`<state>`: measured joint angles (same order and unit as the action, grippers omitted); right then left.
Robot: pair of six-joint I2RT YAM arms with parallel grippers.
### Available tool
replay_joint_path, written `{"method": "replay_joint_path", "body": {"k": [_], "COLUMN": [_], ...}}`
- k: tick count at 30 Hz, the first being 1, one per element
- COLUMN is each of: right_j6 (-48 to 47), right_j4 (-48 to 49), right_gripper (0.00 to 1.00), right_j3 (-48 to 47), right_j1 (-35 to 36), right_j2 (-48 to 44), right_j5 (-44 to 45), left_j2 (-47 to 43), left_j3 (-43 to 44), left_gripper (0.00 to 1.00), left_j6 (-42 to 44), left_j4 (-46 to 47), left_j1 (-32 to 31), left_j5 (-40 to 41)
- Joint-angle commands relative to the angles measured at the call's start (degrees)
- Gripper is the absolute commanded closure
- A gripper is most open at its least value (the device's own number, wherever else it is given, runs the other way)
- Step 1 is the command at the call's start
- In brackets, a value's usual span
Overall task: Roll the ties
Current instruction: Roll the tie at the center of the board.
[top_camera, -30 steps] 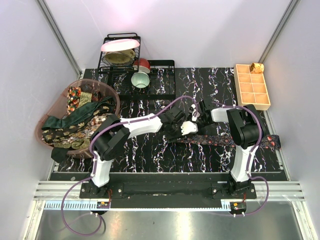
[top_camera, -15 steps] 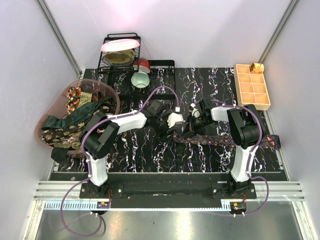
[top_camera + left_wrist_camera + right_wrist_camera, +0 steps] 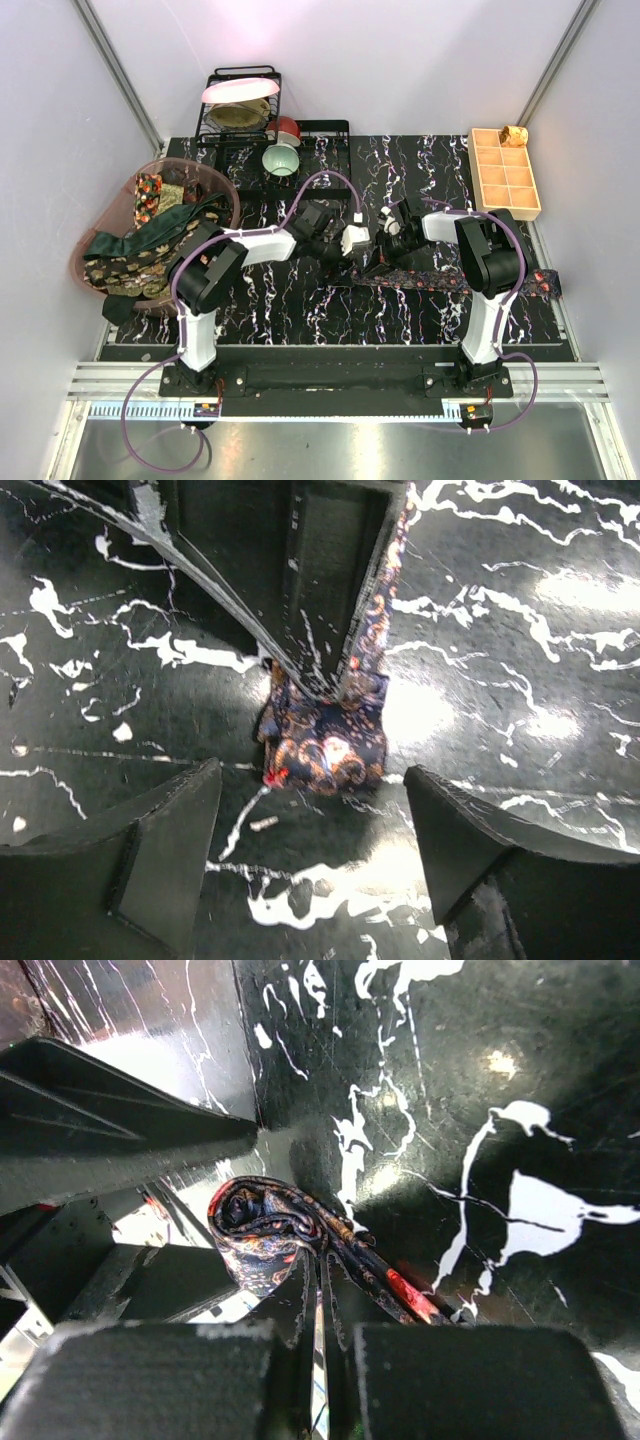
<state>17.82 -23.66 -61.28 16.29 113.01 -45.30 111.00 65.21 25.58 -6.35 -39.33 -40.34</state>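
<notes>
A dark patterned tie (image 3: 470, 281) lies in a strip across the black marbled mat, from mid-table to the right edge. Its left end is wound into a small roll (image 3: 325, 742) (image 3: 262, 1228). My right gripper (image 3: 320, 1285) (image 3: 378, 256) is shut on the tie right at the roll, tips down on the mat. Its fingers (image 3: 325, 575) show from above in the left wrist view. My left gripper (image 3: 315, 825) (image 3: 356, 243) stands open over the roll, a finger on each side of it and touching nothing.
A pink basket (image 3: 226, 190) at the left holds several more ties (image 3: 150, 240). A black dish rack (image 3: 245, 110) with plates and a green bowl (image 3: 282, 160) stand at the back. A tan gridded tray (image 3: 505, 172) sits at the back right.
My left gripper has opened over the tie's rolled end. The right gripper has stayed where it was, shut at the roll.
</notes>
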Motion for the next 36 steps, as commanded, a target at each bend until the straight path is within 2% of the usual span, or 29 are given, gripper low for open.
{"method": "replay_joint_path", "body": {"k": [1,7,12,15,16,20,24,27,29,32,36], "right_j6": [-2.2,-2.0,-1.2,-0.6,-0.5,0.3,0.0,-0.5,-0.5,1.0,4.7], "right_j4": [-0.6,0.0,0.5,0.8,0.8,-0.1,-3.2,-5.0,-5.1,-3.8,3.3], "right_gripper": [1.0,1.0,1.0,1.0,0.98,0.78,0.71,0.66,0.61,0.57,0.55], "right_j3": [1.4,2.0,2.0,1.9,1.9,1.4,-0.4,-1.2,-0.9,0.5,3.7], "right_j1": [0.5,0.5,0.5,0.6,0.5,0.3,-0.9,-2.1,-2.4,-2.3,-2.1], "right_j2": [0.3,0.4,0.7,0.8,0.7,-0.9,-3.8,-6.0,-7.1,-7.3,-6.8], "right_j5": [10.6,11.0,10.0,9.1,8.7,5.5,1.1,-0.9,-2.3,-5.0,-8.2], "left_j2": [0.6,2.1,3.0,3.1,3.0,2.1,0.5,-0.6,0.8,2.7,3.7], "left_j3": [-2.2,-3.9,-4.7,-4.5,-4.1,-0.8,0.6,1.6,3.9,7.2,9.4], "left_gripper": [0.25,0.4,0.46,0.55,0.61,0.7,0.72,0.72,0.72,0.7,0.68], "left_j6": [-0.7,-0.8,-0.3,-0.7,-0.4,3.7,6.7,6.4,6.7,6.2,6.4], "left_j4": [7.7,9.7,10.0,9.4,8.2,-0.7,-10.9,-13.4,-17.0,-20.4,-23.3], "left_j1": [-0.9,-2.0,-3.0,-3.5,-3.7,-5.6,-6.5,-7.1,-9.4,-10.7,-11.0], "left_j5": [-2.3,0.8,2.6,4.2,5.3,13.5,20.1,22.4,26.7,29.2,30.7]}}
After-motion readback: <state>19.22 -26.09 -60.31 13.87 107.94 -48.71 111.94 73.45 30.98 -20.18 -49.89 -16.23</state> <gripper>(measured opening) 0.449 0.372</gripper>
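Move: The rolled end of the tie lies about 2 cm to the right of the left hand, level fore and aft and about 1 cm lower, between its open fingers. The unrolled strip runs right from it; the strip's middle is some 22 cm to the right of the left hand, about 1 cm nearer the base and 2 cm lower. From the right hand, its shut fingers at the roll's edge, the roll is about 1 cm left and 1 cm back, at its height. Bring the left gripper about 2 cm right and 1 cm down over the rolled end and close its fingers to pinch the roll while the right fingers still hold its edge. Then open the right fingers and lift that hand about 3 cm clear, as the left hand keeps its pinch, tips some 20 degrees to point more steeply down, and its fingertips ease back left about 1 cm. ##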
